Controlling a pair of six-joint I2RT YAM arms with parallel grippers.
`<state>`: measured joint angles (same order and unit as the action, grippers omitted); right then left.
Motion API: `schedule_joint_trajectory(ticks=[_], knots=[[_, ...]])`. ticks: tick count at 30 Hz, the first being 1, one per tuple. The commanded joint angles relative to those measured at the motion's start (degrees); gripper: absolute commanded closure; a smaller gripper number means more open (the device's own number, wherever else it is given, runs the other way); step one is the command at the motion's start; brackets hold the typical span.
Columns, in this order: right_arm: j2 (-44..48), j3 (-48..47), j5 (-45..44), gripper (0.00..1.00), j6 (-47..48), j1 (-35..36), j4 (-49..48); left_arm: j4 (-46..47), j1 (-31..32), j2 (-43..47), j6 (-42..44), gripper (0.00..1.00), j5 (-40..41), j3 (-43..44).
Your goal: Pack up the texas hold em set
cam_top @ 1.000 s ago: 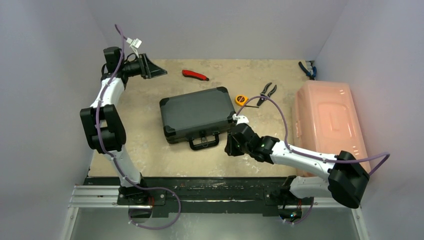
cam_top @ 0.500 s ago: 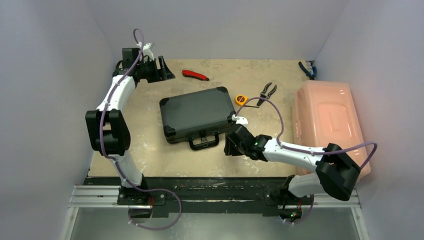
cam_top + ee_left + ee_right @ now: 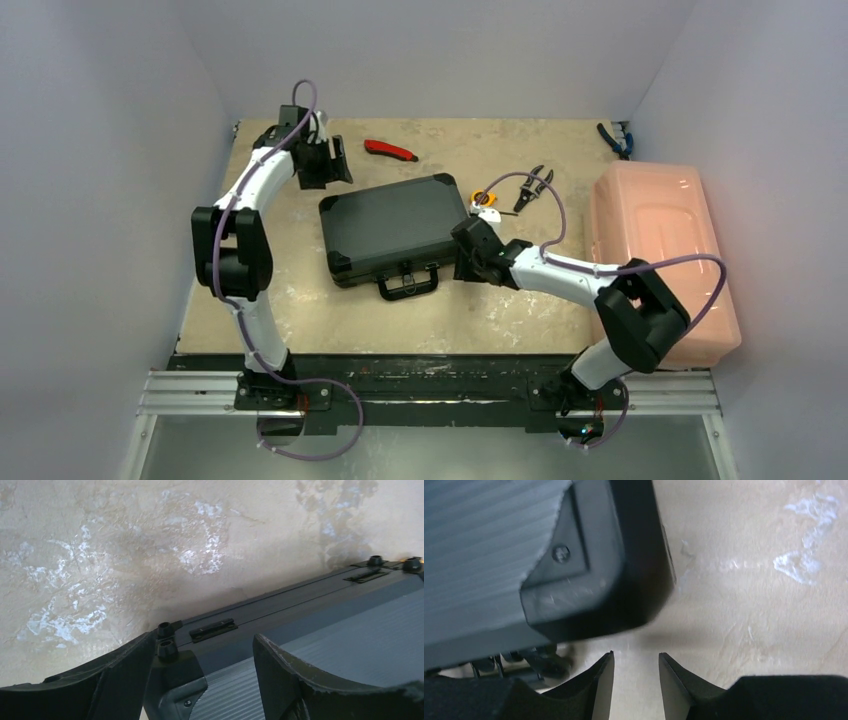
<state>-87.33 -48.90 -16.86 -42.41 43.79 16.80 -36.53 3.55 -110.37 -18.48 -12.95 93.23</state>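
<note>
The black briefcase (image 3: 395, 225) of the texas hold em set lies shut in the middle of the table, its handle (image 3: 408, 285) facing the near edge. My left gripper (image 3: 335, 165) hovers at the case's back left corner, open. In the left wrist view the corner and a hinge (image 3: 213, 629) of the case (image 3: 320, 630) lie between the spread fingers of that gripper (image 3: 204, 637). My right gripper (image 3: 463, 262) sits by the front right corner. It (image 3: 635, 654) is open over bare table, just short of the case corner (image 3: 589, 580).
A large pink bin (image 3: 655, 255) stands upside down at the right. Right of the case lie a yellow tape measure (image 3: 482, 199) and black pliers (image 3: 533, 185), and behind it a red utility knife (image 3: 390, 150). Blue pliers (image 3: 615, 140) rest in the far right corner.
My left arm turned and came down near the case's back corner and its jaws opened. The right gripper moved up to the front right corner and opened somewhat.
</note>
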Motion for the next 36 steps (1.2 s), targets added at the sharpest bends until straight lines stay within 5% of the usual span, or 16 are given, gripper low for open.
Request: schedule_joint_trajectory(ticks=[1, 7, 21, 36], knots=[[-3.3, -5.8, 0.43, 0.59, 3.74, -0.89, -0.23, -5.02, 0.63, -1.89, -0.96, 0.29, 5.7, 3.37], [-8.25, -11.14, 2.08, 0.59, 5.87, -1.93, -0.66, -9.82, 1.52, -3.33, -2.67, 0.29, 6.81, 3.18], [-14.76, -17.13, 5.47, 0.61, 11.04, -5.37, -3.16, -1.23, 2.29, 8.8, -8.52, 0.29, 4.06, -18.85], [-17.8, -21.31, 10.1, 0.63, 15.86, -6.02, -6.79, 1.53, 6.14, 34.38, -19.19, 0.3, 11.86, -42.68]])
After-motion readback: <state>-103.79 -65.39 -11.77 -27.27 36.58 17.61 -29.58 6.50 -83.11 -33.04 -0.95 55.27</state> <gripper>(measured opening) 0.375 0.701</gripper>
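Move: The closed case's middle lies about 10 cm back and 16 cm to the right of the left hand, some 9 cm below; its far-left corner is only about 5 cm behind that hand. The red knife lies 8 cm ahead and 14 cm right of it. From the right hand, the case's middle is 11 cm ahead and 17 cm left, at nearly the same height, its near-right corner about 5 cm ahead and 1 cm left; the tape measure is 19 cm ahead and 4 cm right. Down a few centimetres beside the case's hinge side, then back towards the base at growing speed goes the left hand, about 14 cm in all, turning some 15 degrees counter-clockwise with fingers open, dragging the far-left end back. The right hand meanwhile pushes the near-right corner forward about 7 cm, sinking slightly, its part-open fingers against the handle side. ##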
